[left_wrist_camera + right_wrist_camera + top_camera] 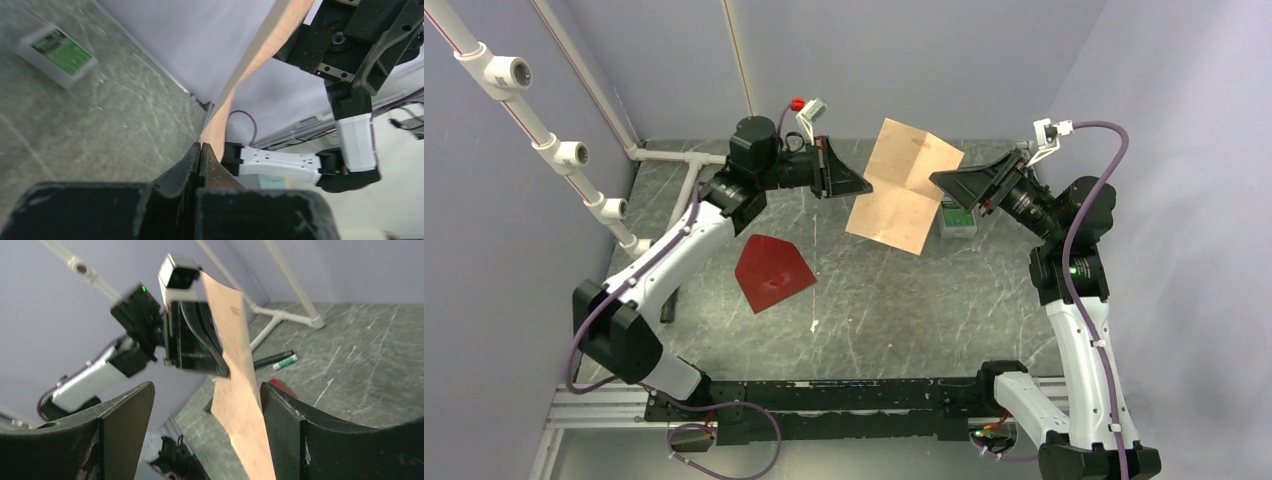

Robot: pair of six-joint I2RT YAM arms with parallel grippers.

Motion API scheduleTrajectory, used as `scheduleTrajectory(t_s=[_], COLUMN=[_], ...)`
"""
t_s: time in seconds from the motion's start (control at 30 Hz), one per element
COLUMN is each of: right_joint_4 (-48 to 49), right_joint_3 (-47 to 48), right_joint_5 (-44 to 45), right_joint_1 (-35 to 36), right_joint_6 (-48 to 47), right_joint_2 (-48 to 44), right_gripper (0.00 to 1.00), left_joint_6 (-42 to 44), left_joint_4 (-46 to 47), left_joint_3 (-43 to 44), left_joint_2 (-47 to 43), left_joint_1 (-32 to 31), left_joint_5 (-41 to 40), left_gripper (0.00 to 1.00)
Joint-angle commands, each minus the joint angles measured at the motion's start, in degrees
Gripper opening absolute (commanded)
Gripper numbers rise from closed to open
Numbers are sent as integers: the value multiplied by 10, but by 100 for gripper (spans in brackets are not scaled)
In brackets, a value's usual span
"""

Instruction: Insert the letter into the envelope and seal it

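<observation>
The tan-pink letter (904,185) hangs in the air above the back of the table, creased across its middle. My left gripper (867,186) is shut on the letter's left edge; in the left wrist view the jaws (201,146) are pressed together on the sheet (250,65). My right gripper (936,180) stands open at the letter's right edge. In the right wrist view the sheet (235,375) passes between the spread fingers (206,387), close to the right one. The dark red envelope (772,270) lies flat on the table at the left, with a corner of it (280,386) showing behind the sheet.
A small white-and-green box (957,219) lies on the table under the right gripper, also visible as the box (56,54) in the left wrist view. A marker pen (275,360) lies near the white pipe frame (674,157) at the back left. Walls enclose the table on three sides.
</observation>
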Motion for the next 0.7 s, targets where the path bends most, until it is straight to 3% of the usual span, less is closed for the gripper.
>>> scheduleTrajectory(t_s=[0.0, 0.23, 0.43, 0.53, 0.67], right_joint_4=[38, 66, 9, -56, -77], right_joint_3=[22, 44, 57, 66, 56], right_joint_5=[-115, -234, -146, -88, -112], right_joint_1=[-1, 0, 0, 0, 2], right_joint_6=[-54, -61, -106, -136, -159], right_joint_2=[-1, -9, -28, -18, -1], right_gripper=[81, 79, 83, 82, 81], left_joint_6=[218, 271, 295, 312, 321], left_joint_4=[-192, -252, -270, -272, -262], left_joint_3=[80, 116, 128, 133, 127], left_joint_2=[-45, -46, -48, -52, -62], left_joint_1=[1, 1, 2, 1, 1], left_joint_5=[-49, -97, -90, -42, 50], left_gripper=[2, 2, 3, 2, 2])
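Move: The envelope, where the letter held by the left hand is bound, lies roughly 20 cm left of that hand, a few centimetres farther out and some 36 cm below; the green-labelled box is about 21 cm to that hand's right and 18 cm farther out, down on the table. From the open right hand, the letter's middle is about 5 cm left, 1 cm back and 3 cm down, with the box 11 cm right, 20 cm ahead and far below. Keep the left gripper shut on the letter's left edge and carry it about 3 cm left towards the envelope, rising 3 cm and then settling most of the way back, while you roll its top back towards the base and dip its fingertips. With the right fingers still wide open, draw that hand back some 6 cm, slightly left and up, turning counter-clockwise, then ease about 1 cm forward again, away from the letter. ##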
